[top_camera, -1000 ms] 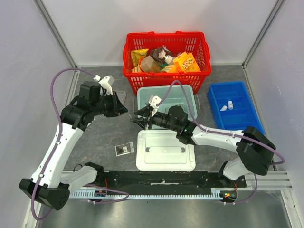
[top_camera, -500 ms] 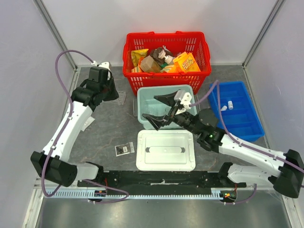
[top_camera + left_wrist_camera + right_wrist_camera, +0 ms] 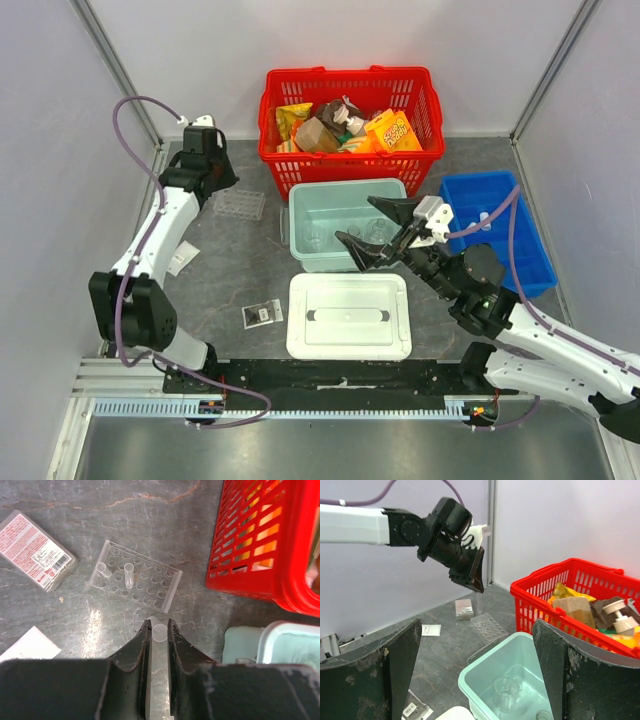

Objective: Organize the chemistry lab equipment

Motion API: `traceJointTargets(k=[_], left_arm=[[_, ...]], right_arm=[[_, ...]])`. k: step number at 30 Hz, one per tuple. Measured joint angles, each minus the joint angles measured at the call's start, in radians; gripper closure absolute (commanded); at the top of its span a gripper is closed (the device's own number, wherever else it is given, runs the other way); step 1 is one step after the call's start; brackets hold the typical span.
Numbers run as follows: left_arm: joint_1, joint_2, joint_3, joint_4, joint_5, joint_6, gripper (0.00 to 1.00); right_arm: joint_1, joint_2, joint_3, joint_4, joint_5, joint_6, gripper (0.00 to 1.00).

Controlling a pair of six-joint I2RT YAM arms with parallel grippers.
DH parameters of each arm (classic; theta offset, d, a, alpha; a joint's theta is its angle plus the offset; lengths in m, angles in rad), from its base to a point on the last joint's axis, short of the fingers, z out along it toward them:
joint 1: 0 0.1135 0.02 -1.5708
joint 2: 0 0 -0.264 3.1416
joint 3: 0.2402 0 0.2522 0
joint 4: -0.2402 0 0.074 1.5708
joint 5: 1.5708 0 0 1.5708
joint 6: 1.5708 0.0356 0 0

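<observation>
My left gripper (image 3: 221,181) hangs at the back left, just above the clear multi-well plate (image 3: 240,205). In the left wrist view it (image 3: 159,630) is shut on a small clear tube (image 3: 159,632). The plate (image 3: 135,576) holds two upright tubes. My right gripper (image 3: 372,232) is wide open and empty, raised over the mint bin (image 3: 297,215). The right wrist view shows clear glass flasks (image 3: 506,687) in that bin (image 3: 485,661), and the left gripper (image 3: 475,582) with its tube (image 3: 479,602) over the plate (image 3: 489,626). Tiny white vials (image 3: 480,222) lie in the blue bin (image 3: 530,245).
The red basket (image 3: 350,85) of snack packs stands at the back. A white lid (image 3: 348,316) lies in front of the mint bin, with a small clear packet (image 3: 262,314) to its left. A white packet (image 3: 180,260) and a red-printed box (image 3: 36,550) lie at the left.
My left arm has swung from the mint bin's left side to the back left, over the well plate. My right arm has drawn back to the right and risen, jaws open.
</observation>
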Motion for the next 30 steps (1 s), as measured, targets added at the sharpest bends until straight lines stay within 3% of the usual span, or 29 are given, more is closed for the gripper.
traceJointTargets(k=[12, 30], left_arm=[[0.018, 0.195, 0.023, 0.083, 0.051, 0.001, 0.95], [0.024, 0.302, 0.077, 0.139, 0.055, 0.037, 0.95]], right_arm=[[0.0, -0.039, 0.0, -0.055, 0.044, -0.032, 0.02], [0.0, -0.035, 0.002, -0.076, 0.066, -0.062, 0.02]])
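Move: The clear tube rack, where the held test tube is going, lies about 9 cm ahead of the left hand, 3 cm to its left and some 19 cm below. The labelled box sits roughly 13 cm left of the rack and about level with it; the red basket's middle is about 20 cm ahead and 22 cm right of the hand, 13 cm lower. From the idle right hand, the rack is roughly 27 cm ahead, 30 cm left and 37 cm below. The test tube, still pinched in the left fingers and hanging down, is carried towards the near right part of the rack: first mostly down with some forward, then mainly forward with a last slight dip. In all the left hand sinks about 8 cm and goes about 6 cm forward, its wrist tipping some 5 degrees farther down, the grip unchanged. ##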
